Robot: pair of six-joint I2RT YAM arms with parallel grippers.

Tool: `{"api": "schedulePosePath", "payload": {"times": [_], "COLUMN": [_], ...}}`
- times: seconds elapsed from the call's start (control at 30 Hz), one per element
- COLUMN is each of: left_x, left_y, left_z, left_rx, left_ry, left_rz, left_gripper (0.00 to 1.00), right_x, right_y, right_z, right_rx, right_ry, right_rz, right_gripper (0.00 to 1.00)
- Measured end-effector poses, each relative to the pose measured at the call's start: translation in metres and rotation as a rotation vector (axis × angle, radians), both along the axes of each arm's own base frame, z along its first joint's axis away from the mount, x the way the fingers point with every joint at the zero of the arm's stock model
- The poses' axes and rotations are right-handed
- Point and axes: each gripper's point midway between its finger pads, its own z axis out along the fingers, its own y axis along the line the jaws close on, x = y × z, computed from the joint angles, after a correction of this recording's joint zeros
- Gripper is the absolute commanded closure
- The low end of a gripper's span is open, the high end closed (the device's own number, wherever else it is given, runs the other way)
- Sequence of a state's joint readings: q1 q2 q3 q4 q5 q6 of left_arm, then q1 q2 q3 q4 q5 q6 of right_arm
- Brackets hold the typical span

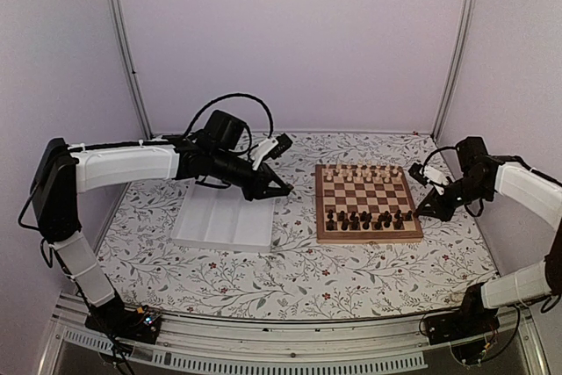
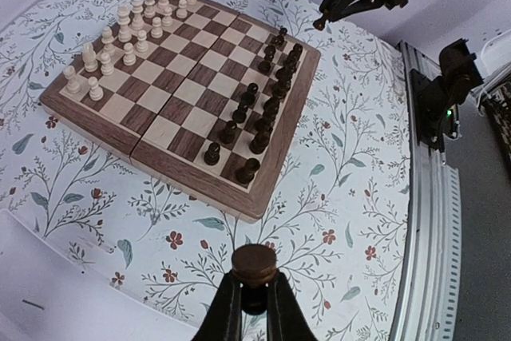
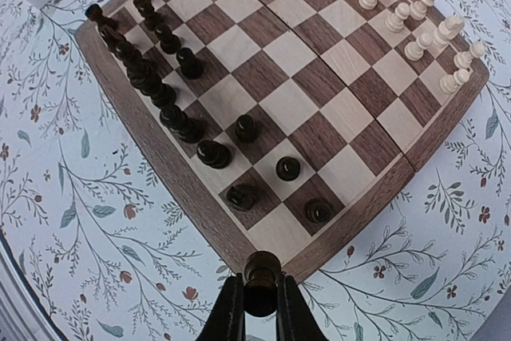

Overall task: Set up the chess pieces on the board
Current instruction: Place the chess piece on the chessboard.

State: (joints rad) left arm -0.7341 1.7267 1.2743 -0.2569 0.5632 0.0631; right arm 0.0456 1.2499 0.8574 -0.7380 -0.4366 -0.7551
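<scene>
The wooden board [image 1: 321,236] lies right of centre. Several dark chess pieces [image 1: 369,217] stand in its two near rows, and they also show in the left wrist view [image 2: 263,117] and the right wrist view [image 3: 152,69]. My left gripper [image 1: 272,183] hovers between the tray and the board. It is shut on a dark piece [image 2: 254,265] above the floral cloth, short of the board's corner. My right gripper [image 1: 430,208] is at the board's right edge. It is shut on a dark piece [image 3: 262,267] just off the near right corner square, which is bare.
Pale wooden pieces [image 1: 360,173] fill the board's far rows. A white plastic tray [image 1: 224,221] lies left of the board under my left arm. The metal frame rail [image 2: 423,221] runs along the table's near edge.
</scene>
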Motion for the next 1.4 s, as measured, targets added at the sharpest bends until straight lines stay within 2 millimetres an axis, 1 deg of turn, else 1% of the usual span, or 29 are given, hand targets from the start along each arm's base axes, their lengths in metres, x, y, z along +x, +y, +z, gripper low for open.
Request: {"api": "schedulePosePath", "payload": {"times": [0.07, 0.13, 0.37, 0.53, 0.83, 0.87, 0.93, 1.03, 1.1, 1.27, 1.33, 1.4], "left_x": [0.000, 0.000, -0.001, -0.001, 0.001, 0.001, 0.001, 0.000, 0.000, -0.001, -0.001, -0.002], "left_y": [0.000, 0.000, 0.001, 0.001, 0.000, 0.000, 0.000, 0.000, 0.001, 0.001, 0.001, -0.001], "left_z": [-0.001, -0.001, -0.002, -0.002, -0.003, -0.005, -0.006, -0.008, -0.009, -0.010, -0.009, -0.008], "left_rx": [0.002, 0.003, 0.010, 0.011, 0.016, 0.018, 0.022, 0.027, 0.030, 0.031, 0.032, 0.027], "left_ry": [0.002, 0.003, 0.009, 0.009, 0.005, 0.006, 0.009, 0.015, 0.018, 0.021, 0.025, 0.032], "left_rz": [0.000, 0.000, 0.000, 0.000, -0.003, -0.004, -0.005, -0.005, -0.005, -0.005, -0.007, -0.013], "left_gripper": [1.00, 1.00, 1.00, 1.00, 1.00, 1.00, 1.00, 1.00, 1.00, 1.00, 1.00, 1.00], "right_x": [-0.002, -0.001, 0.010, 0.014, 0.011, 0.010, 0.010, 0.009, 0.009, 0.007, 0.009, 0.014], "right_y": [-0.003, -0.005, -0.005, -0.005, -0.005, -0.005, -0.005, -0.005, -0.005, -0.004, -0.002, 0.001], "right_z": [-0.009, -0.013, -0.024, -0.033, -0.051, -0.052, -0.055, -0.058, -0.059, -0.057, -0.048, -0.030], "right_rx": [-0.026, -0.040, -0.051, -0.054, -0.059, -0.060, -0.060, -0.061, -0.060, -0.055, -0.044, -0.023], "right_ry": [0.003, 0.002, -0.005, 0.008, 0.060, 0.064, 0.072, 0.082, 0.087, 0.103, 0.103, 0.089], "right_rz": [0.004, 0.009, 0.022, 0.029, 0.046, 0.048, 0.049, 0.050, 0.048, 0.047, 0.050, 0.056], "right_gripper": [0.90, 0.90, 0.89, 0.89, 0.88, 0.87, 0.82, 0.77, 0.72, 0.64, 0.63, 0.61]}}
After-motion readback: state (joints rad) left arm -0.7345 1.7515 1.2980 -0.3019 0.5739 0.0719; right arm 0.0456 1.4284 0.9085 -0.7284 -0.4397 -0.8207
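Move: The dark chess piece in my right hand is bound for the board's empty near-right corner square, about 1 cm ahead of that hand and some 8 cm below. Beside that square, a dark back-row piece stands about 3 cm to its left and a dark pawn about 3 cm beyond it; a second pawn stands diagonally, 3 cm ahead and 3 cm left of it. From my left hand the square is level ahead, roughly 35 cm to the right and 14 cm down. I sink my right hand about 6 cm, easing a centimetre forward on the way, and lower the held piece onto the corner square between the pawn and the back-row piece. There I open the fingers part way to let go of the piece, then lift straight off by some 3 cm. ##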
